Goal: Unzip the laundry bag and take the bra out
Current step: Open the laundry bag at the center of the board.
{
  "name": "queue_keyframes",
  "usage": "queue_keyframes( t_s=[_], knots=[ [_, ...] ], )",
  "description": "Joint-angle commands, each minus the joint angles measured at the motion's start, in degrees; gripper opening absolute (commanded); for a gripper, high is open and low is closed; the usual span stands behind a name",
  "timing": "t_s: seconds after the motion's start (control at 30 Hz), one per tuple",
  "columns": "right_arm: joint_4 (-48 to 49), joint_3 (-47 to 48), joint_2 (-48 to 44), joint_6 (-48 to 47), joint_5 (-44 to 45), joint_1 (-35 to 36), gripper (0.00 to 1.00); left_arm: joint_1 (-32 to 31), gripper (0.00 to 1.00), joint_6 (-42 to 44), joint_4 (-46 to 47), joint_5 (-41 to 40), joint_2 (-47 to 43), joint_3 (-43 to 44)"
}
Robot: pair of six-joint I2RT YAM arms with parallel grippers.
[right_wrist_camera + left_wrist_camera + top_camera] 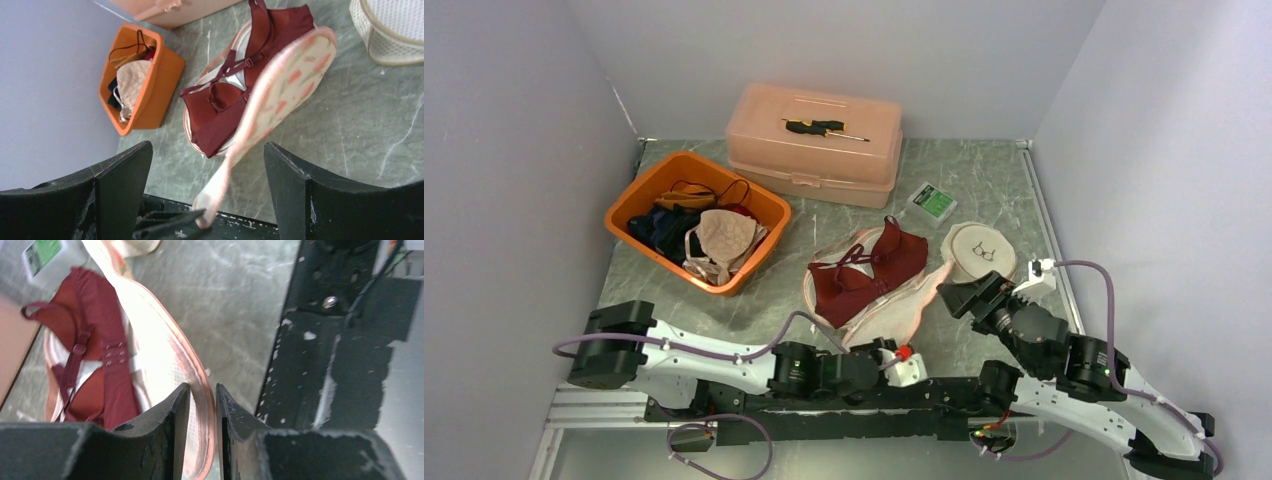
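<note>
The pink mesh laundry bag (894,310) lies unzipped on the table, its flap folded back toward the arms. The dark red bra (869,270) rests on the bag's lower half, in the open. In the left wrist view the bra (107,370) sits left of the bag's pink rim (165,355). That rim runs between the fingers of my left gripper (202,390), whose jaws stand slightly apart. My right gripper (207,150) hovers wide open above the flap (290,80) and bra (225,107), holding nothing. From above, it (959,295) is just right of the bag.
An orange basket (634,205) of clothes stands at the left. A pink toolbox (814,150) with a screwdriver (824,127) on top is at the back. A green-and-white box (932,203) and a round white mesh pouch (979,252) lie right of the bag.
</note>
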Motion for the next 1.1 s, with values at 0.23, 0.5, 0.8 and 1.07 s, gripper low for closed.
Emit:
queue_keyframes(
  t_s=[0.23,0.5,0.8,1.07],
  knots=[
    [0.3,3.8,2.9,-6.8,2.4,0.0,0.86,-2.6,0.61,-2.6,2.9,-3.3,1.1,4.6],
    [6.6,-6.1,7.0,-3.4,2.7,0.0,0.84,13.9,0.65,-25.6,-15.3,-6.5,-4.6,5.8],
    [23.3,-20.1,11.8,-0.5,-0.5,-2.6,0.83,21.3,0.69,-51.7,-32.8,-8.9,0.0,5.4],
    [41.1,-26.4,17.6,-8.2,-26.8,-21.6,0.82,30.6,0.74,-53.0,-26.1,-1.4,-10.3,-3.2]
  ],
)
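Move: The maroon bra's middle is about 17 cm ahead of the left hand, 4 cm left and 13 below; the laundry bag's flap, its rim already between those fingers, has its middle 8 cm ahead, 1 cm right and 7 below. From the right hand the flap's middle is some 2 cm ahead, 8 left and 15 below, the bra's middle 10 ahead, 14 left and 22 below, and the round white pouch 14 ahead, 8 right and 20 below. Left hand pulls back-right, releases the flap, swings some 20 cm left-forward towards the bra; right sinks 15 cm. ##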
